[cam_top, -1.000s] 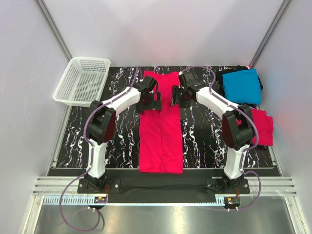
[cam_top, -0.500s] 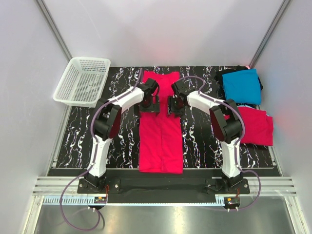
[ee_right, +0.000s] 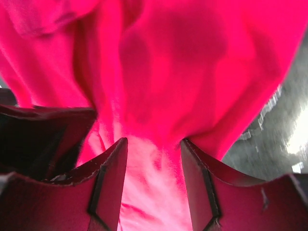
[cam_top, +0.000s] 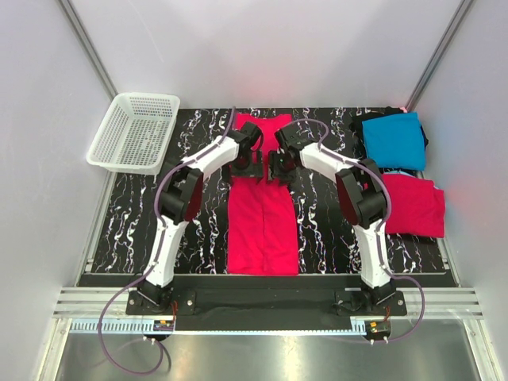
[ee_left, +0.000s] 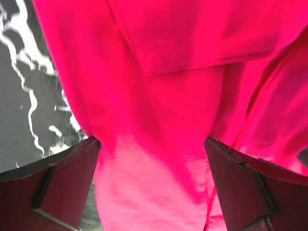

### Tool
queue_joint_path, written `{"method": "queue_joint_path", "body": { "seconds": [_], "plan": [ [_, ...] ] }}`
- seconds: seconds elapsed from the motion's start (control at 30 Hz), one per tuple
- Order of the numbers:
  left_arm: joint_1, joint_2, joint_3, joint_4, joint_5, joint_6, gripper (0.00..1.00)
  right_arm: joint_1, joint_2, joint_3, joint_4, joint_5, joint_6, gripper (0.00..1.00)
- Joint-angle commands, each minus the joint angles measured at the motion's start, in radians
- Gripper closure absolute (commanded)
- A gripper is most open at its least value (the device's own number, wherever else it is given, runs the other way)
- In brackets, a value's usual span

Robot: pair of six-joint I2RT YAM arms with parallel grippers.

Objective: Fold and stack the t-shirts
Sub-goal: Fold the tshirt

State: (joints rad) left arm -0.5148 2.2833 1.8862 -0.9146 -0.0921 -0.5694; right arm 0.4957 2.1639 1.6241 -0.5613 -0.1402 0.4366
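A bright red t-shirt (cam_top: 260, 230) lies as a long narrow strip down the middle of the black marbled table (cam_top: 198, 230). Both grippers sit low on its upper half, facing each other. My left gripper (cam_top: 252, 168) (ee_left: 151, 142) is open wide, with red cloth filling the space between its fingers (ee_left: 62, 183). The right gripper (cam_top: 271, 168) (ee_right: 154, 140) has its jaws drawn in on a gathered bunch of the same shirt (ee_right: 192, 72). A second red t-shirt (cam_top: 417, 208) lies folded at the right edge. Behind it a turquoise t-shirt (cam_top: 393, 139) rests on a black one (cam_top: 358, 129).
A white mesh basket (cam_top: 133, 131) stands at the back left, partly off the table. Grey walls and metal posts close in the sides and back. Bare tabletop shows on either side of the middle shirt.
The right gripper has moved inward from the shirt's edge toward its midline. The right jaws have narrowed onto the cloth. The shirt is bunched narrower between them.
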Motion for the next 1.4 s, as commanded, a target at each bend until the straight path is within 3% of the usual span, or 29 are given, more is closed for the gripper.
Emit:
{"method": "queue_joint_path", "body": {
  "seconds": [0.0, 0.5, 0.67, 1.1, 1.37],
  "plan": [
    [0.015, 0.071, 0.088, -0.013, -0.017, 0.006, 0.01, 0.007, 0.103, 0.080, -0.018, 0.007, -0.035, 0.44],
    [0.156, 0.220, 0.395, -0.055, -0.001, 0.019, 0.01, -0.106, 0.313, 0.505, -0.218, 0.019, -0.099, 0.45],
    [0.185, 0.284, 0.494, -0.038, 0.089, 0.063, 0.01, -0.124, 0.362, 0.615, -0.269, 0.011, -0.116, 0.45],
    [0.176, 0.177, 0.344, 0.049, 0.229, 0.131, 0.01, -0.121, 0.326, 0.642, -0.272, -0.058, -0.102, 0.46],
    [0.122, 0.012, 0.206, 0.099, 0.199, 0.174, 0.01, -0.085, 0.235, 0.576, -0.261, -0.042, -0.128, 0.47]
  ]
}}
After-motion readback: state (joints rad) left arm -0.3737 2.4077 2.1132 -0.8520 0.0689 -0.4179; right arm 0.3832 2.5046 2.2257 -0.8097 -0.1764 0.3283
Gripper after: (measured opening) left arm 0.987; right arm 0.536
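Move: The pink t-shirt, folded into a long strip, lies right under both my hands. Its middle is about 5 cm back and 4 cm right of my left hand point, and 5 cm back and 5 cm left of my right one, 2 cm lower. The white basket stands some 30 cm left of my left hand and 15 cm farther out; the blue stack is about 31 cm right of my right hand, 12 cm ahead. With the open fingertips of both hands on the cloth, one hand to each half of the strip, I drag the t-shirt forward, away from my bases. My right hand goes about 10 cm, swaying left and then right, and all but stops. My left hand goes some 12 cm, bowing left, tilts its left side down about 10 degrees, then draws back 4 cm; neither grip changes. ##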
